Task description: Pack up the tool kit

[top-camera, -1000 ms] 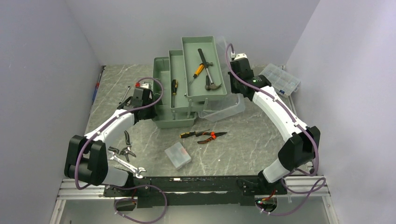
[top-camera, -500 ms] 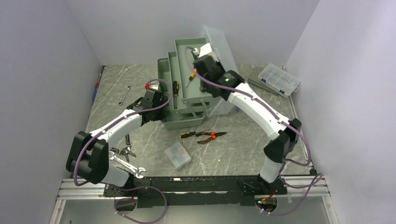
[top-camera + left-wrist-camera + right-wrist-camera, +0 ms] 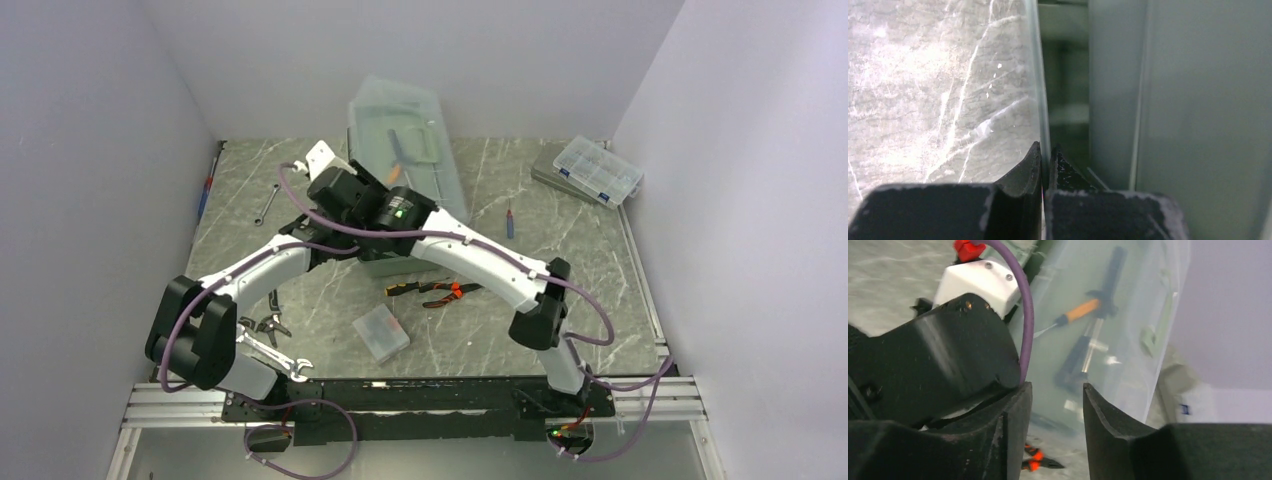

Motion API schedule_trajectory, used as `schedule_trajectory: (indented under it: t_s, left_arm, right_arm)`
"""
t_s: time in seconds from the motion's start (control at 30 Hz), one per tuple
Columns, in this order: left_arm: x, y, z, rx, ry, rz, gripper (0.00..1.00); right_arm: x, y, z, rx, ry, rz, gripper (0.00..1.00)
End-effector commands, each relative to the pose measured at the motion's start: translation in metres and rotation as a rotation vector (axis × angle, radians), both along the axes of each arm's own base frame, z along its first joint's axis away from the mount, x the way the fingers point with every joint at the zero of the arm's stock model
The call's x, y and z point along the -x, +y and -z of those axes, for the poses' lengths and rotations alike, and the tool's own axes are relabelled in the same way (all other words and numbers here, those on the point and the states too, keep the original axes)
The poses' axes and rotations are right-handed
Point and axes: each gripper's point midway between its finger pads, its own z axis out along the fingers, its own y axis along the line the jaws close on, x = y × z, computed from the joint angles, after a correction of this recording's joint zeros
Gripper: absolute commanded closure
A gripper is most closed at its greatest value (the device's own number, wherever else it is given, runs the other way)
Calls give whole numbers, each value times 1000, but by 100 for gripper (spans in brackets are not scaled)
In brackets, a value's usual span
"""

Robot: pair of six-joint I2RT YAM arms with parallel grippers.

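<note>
The green toolbox (image 3: 385,262) stands at the back middle with its clear lid (image 3: 400,135) down over it. Through the lid in the right wrist view (image 3: 1138,315) I see a hammer (image 3: 1110,270) and an orange-handled screwdriver (image 3: 1080,311). My left gripper (image 3: 1046,150) is shut on the thin edge (image 3: 1037,75) of the box's left wall; in the top view the right arm mostly covers it. My right gripper (image 3: 1057,390) is open and empty, above the left wrist, also shown in the top view (image 3: 335,185).
Orange-handled pliers (image 3: 445,290) and a small clear box (image 3: 381,333) lie in front of the toolbox. A wrench (image 3: 272,356) and black pliers (image 3: 270,322) lie front left. A small wrench (image 3: 265,203), a small screwdriver (image 3: 509,222) and a parts organizer (image 3: 598,168) lie further back.
The clear lid has swung from the toolbox's right side over and down onto it, and the trays have folded in. My right arm has swept left with it, over the left gripper.
</note>
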Motion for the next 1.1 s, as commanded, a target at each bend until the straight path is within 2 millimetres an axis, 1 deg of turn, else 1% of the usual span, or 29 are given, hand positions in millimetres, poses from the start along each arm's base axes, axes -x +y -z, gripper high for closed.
schedule_trajectory:
  t_s: [0.0, 0.07, 0.17, 0.23, 0.3, 0.33, 0.37, 0.4, 0.43, 0.47, 0.53, 0.57, 0.6, 0.67, 0.77, 0.87, 0.93, 1.0, 1.03, 1.07]
  left_arm:
    - [7, -46, -33, 201, -63, 167, 100]
    - [8, -43, -35, 219, -67, 160, 100]
    - [10, -40, -37, 219, -71, 155, 100]
    - [13, -38, -42, 222, -81, 155, 99]
    - [15, -35, -48, 222, -100, 148, 93]
    - [17, -33, -50, 219, -105, 143, 89]
    - [20, -29, -54, 214, -109, 131, 85]
    - [22, -22, -56, 195, -110, 111, 81]
    - [24, -15, -57, 171, -109, 88, 76]
    - [25, -7, -60, 149, -114, 62, 72]
    - [28, 5, -67, 146, -122, 38, 68]
    - [30, 9, -72, 149, -122, 35, 63]
    - [32, 13, -76, 140, -117, 32, 59]
    - [37, 21, -83, 109, -102, 27, 54]
    - [46, 35, -94, 98, -107, 8, 48]
    - [41, 64, -103, 113, -163, -68, 43]
    - [37, 73, -105, 148, -178, -75, 41]
    - [27, 79, -107, 204, -192, -72, 33]
    - [21, 80, -108, 237, -210, -66, 27]
    - [15, 82, -109, 273, -225, -64, 18]
  right_arm:
    - [55, 40, -70, -467, 169, -299, 48]
    - [66, 35, -99, -575, 150, -347, 45]
    - [69, 12, -127, -642, 117, -333, 43]
    - [59, -7, -135, -666, 102, -291, 39]
    - [45, -28, -134, -691, 104, -237, 36]
    - [37, -38, -132, -706, 114, -212, 35]
    - [28, -51, -124, -719, 132, -182, 33]
    - [18, -64, -125, -753, 140, -160, 33]
    - [11, -74, -114, -765, 166, -137, 33]
    - [2, -84, -109, -784, 179, -118, 33]
    - [-12, -102, -100, -811, 193, -78, 32]
    - [-20, -110, -95, -817, 205, -65, 32]
    - [-25, -113, -91, -818, 217, -59, 32]
    - [-37, -120, -78, -799, 239, -24, 32]
    - [-46, -117, -58, -787, 294, -17, 32]
    - [-52, -113, -46, -805, 334, -28, 30]
    - [-56, -109, -39, -817, 362, -36, 26]
    - [-60, -106, -34, -824, 387, -42, 20]
    - [-63, -104, -31, -824, 398, -45, 19]
    - [-67, -102, -25, -822, 413, -39, 18]
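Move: The left hand is shut on the near part of the toolbox's left wall, with the toolbox's middle about 9 cm ahead, 11 cm right and roughly level. From that hand the screwdriver with the yellow handle lies some 10 cm back and 11 cm right, the pliers 11 cm back and 20 cm right, both 10 cm lower. The right hand, already part open, is at the tilted lid's raised left edge, the lid's middle about 6 cm ahead, 7 cm right and 8 cm below. The right hand leaves the raised edge of the lid, rising about 14 cm and drawing back a little while its fingers spread wider, then arcs right and forward and sinks some 12 cm to hover open over the lid's right side, having rolled left side up by about 40 degrees and tipped its fingers farther down. The left hand first keeps its pinch on the toolbox wall, then opens and lets go, backing off slightly as it climbs about 10 cm and swings left, clear of the toolbox. ##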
